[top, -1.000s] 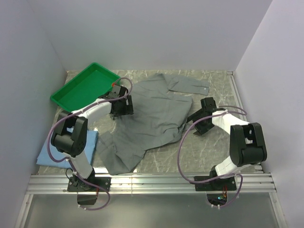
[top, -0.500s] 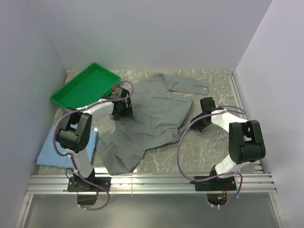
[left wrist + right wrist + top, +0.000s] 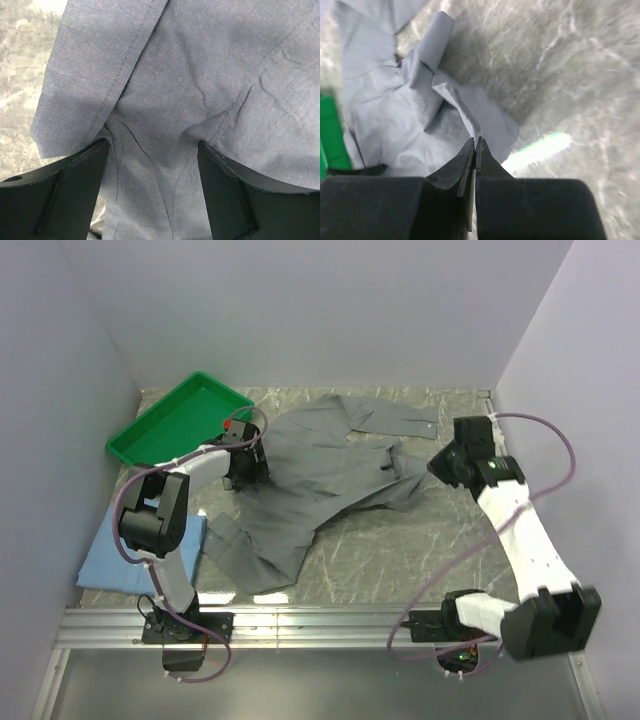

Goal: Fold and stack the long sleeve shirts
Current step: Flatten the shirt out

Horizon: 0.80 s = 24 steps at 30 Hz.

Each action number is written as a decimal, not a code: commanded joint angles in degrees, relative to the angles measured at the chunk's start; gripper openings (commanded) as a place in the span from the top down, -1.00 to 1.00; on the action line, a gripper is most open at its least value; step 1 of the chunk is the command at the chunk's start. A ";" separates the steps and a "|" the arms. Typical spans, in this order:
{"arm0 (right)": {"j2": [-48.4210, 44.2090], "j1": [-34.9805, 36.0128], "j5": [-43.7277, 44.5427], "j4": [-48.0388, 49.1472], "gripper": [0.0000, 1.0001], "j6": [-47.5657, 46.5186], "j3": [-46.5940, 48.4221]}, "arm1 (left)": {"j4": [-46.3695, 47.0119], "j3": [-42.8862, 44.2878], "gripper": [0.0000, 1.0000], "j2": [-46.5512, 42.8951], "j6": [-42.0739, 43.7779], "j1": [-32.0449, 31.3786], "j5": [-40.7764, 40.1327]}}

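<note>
A grey long sleeve shirt (image 3: 320, 480) lies rumpled across the middle of the table, one sleeve (image 3: 400, 418) stretched out at the back. My right gripper (image 3: 445, 462) is raised at the shirt's right side and shut on a thin edge of the cloth (image 3: 465, 112), with the cloth drawn taut toward it. My left gripper (image 3: 245, 465) rests on the shirt's left part; the left wrist view shows it open, its fingers (image 3: 75, 185) standing wide over a creased fold (image 3: 160, 165). A light blue shirt (image 3: 140, 550) lies folded at the near left.
A green plastic tray (image 3: 175, 420) sits at the back left, just beyond my left gripper. The marbled table (image 3: 400, 550) is walled on three sides. A metal rail runs along the near edge by the arm bases.
My right gripper closed on the grey shirt's right edge and rose to the right, pulling that side out. My left gripper slid a little toward the tray and stayed open.
</note>
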 commanded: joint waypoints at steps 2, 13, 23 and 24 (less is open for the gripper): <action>-11.53 1.14 1.20 -9.42 1.00 -2.55 -5.21 | -1.98 0.01 -0.58 2.06 -0.88 0.78 0.39; -23.79 1.76 -17.84 -15.32 0.59 -9.55 -23.43 | -3.74 -2.62 -0.56 -1.18 0.09 0.95 -0.49; -10.97 -2.28 -8.21 -13.75 -0.21 -14.86 -7.87 | -3.21 -11.49 -0.58 -10.41 2.20 1.04 0.04; -10.26 -3.33 -9.00 -12.78 -0.26 -13.99 -7.95 | -3.39 -11.85 -0.58 -10.85 2.37 1.04 -0.14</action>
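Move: Some 11 cm back from the right hand, 4 cm to its right and 18 cm below lies the bare table where its held shirt corner is to go; the far sleeve lies about 22 cm ahead of that hand. From the left hand, pressing on the grey shirt, the near sleeve is roughly 18 cm back and 1 cm right. The blue shirts lie 17 cm back, 22 cm left; the green tray 14 cm ahead, 20 cm left. Flinging the pinched shirt corner back towards its base, the right hand sweeps about 16 cm, sinking some 9 cm as the fingers open and let go, then swings about 5 cm forward and up, turned slightly counter-clockwise. The left hand, fingers still spread on the shirt, first holds, then drags the cloth about 5 cm back and slightly left. ##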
